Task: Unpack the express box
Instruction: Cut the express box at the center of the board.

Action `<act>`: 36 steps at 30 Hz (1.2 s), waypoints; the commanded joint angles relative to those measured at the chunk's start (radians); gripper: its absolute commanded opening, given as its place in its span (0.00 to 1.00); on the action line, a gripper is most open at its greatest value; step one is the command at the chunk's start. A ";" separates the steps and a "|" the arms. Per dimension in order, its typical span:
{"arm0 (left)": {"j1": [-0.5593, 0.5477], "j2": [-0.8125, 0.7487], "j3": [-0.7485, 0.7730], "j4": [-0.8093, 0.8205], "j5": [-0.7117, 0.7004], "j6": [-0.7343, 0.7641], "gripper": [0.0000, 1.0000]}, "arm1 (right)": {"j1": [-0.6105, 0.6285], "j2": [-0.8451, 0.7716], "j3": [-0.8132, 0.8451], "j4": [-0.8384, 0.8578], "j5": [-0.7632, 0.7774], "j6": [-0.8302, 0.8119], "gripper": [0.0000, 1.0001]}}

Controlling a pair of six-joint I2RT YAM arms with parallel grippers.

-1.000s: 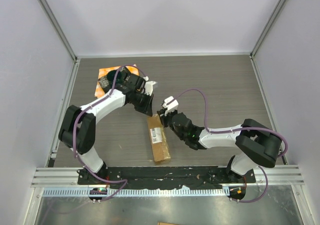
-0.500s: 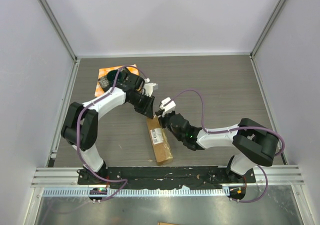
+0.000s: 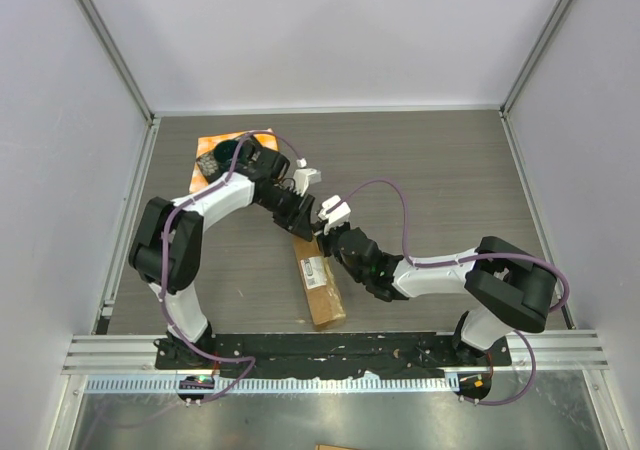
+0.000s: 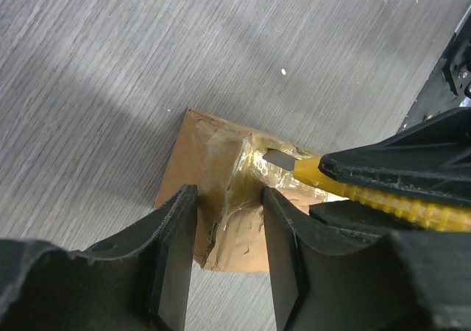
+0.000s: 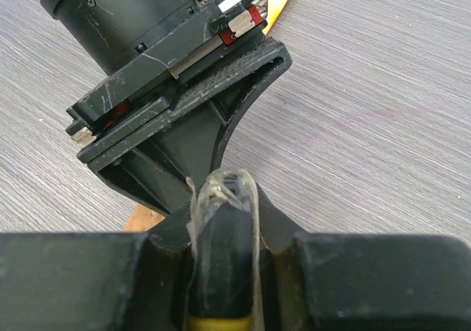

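Observation:
The express box point(image 3: 320, 285), an oblong brown cardboard parcel with a white label, lies on the table between the arms. Its taped far end point(image 4: 213, 162) shows torn shiny tape. My left gripper point(image 4: 229, 198) is open, its fingers straddling that end's corner; in the top view it point(image 3: 303, 230) hangs over the box's far end. My right gripper point(image 5: 224, 213) is shut on a yellow and black utility knife point(image 5: 221, 261). The knife's blade point(image 4: 278, 157) rests on the tape at the box's end. In the top view the right gripper point(image 3: 330, 242) meets the left one there.
An orange cloth point(image 3: 205, 142) with a dark dish point(image 3: 228, 152) lies at the back left, behind the left arm. The metal rail point(image 3: 330, 350) runs along the near edge. Grey walls close in the table on three sides.
My left gripper has opened and moved down towards the box's far end. The right gripper with the knife has shifted slightly left.

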 commanded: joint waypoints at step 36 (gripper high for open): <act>-0.017 -0.023 -0.177 0.164 -0.400 -0.194 0.00 | 0.151 -0.196 -0.073 -0.265 0.135 0.055 0.01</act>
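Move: The express box's far end lies right under my left fingertips, about 2 cm down and 1 cm right. The knife blade is some 2 cm back and 3 cm right of my left hand, and the label about 8 cm back and 1 cm right. From my right hand, which already holds the yellow knife, that box end is level ahead, about 3 cm left and 5 cm down; the label is 7 cm back and 3 cm left. I shut my left fingers at the taped far edge of the box, then draw that hand back about 2 cm and a little right, turning some 10 degrees counter-clockwise. My right hand first holds still, then pulls the knife back towards my base and to the right, about 4 cm in all, its grip unchanged and the blade still on the tape near that end. ##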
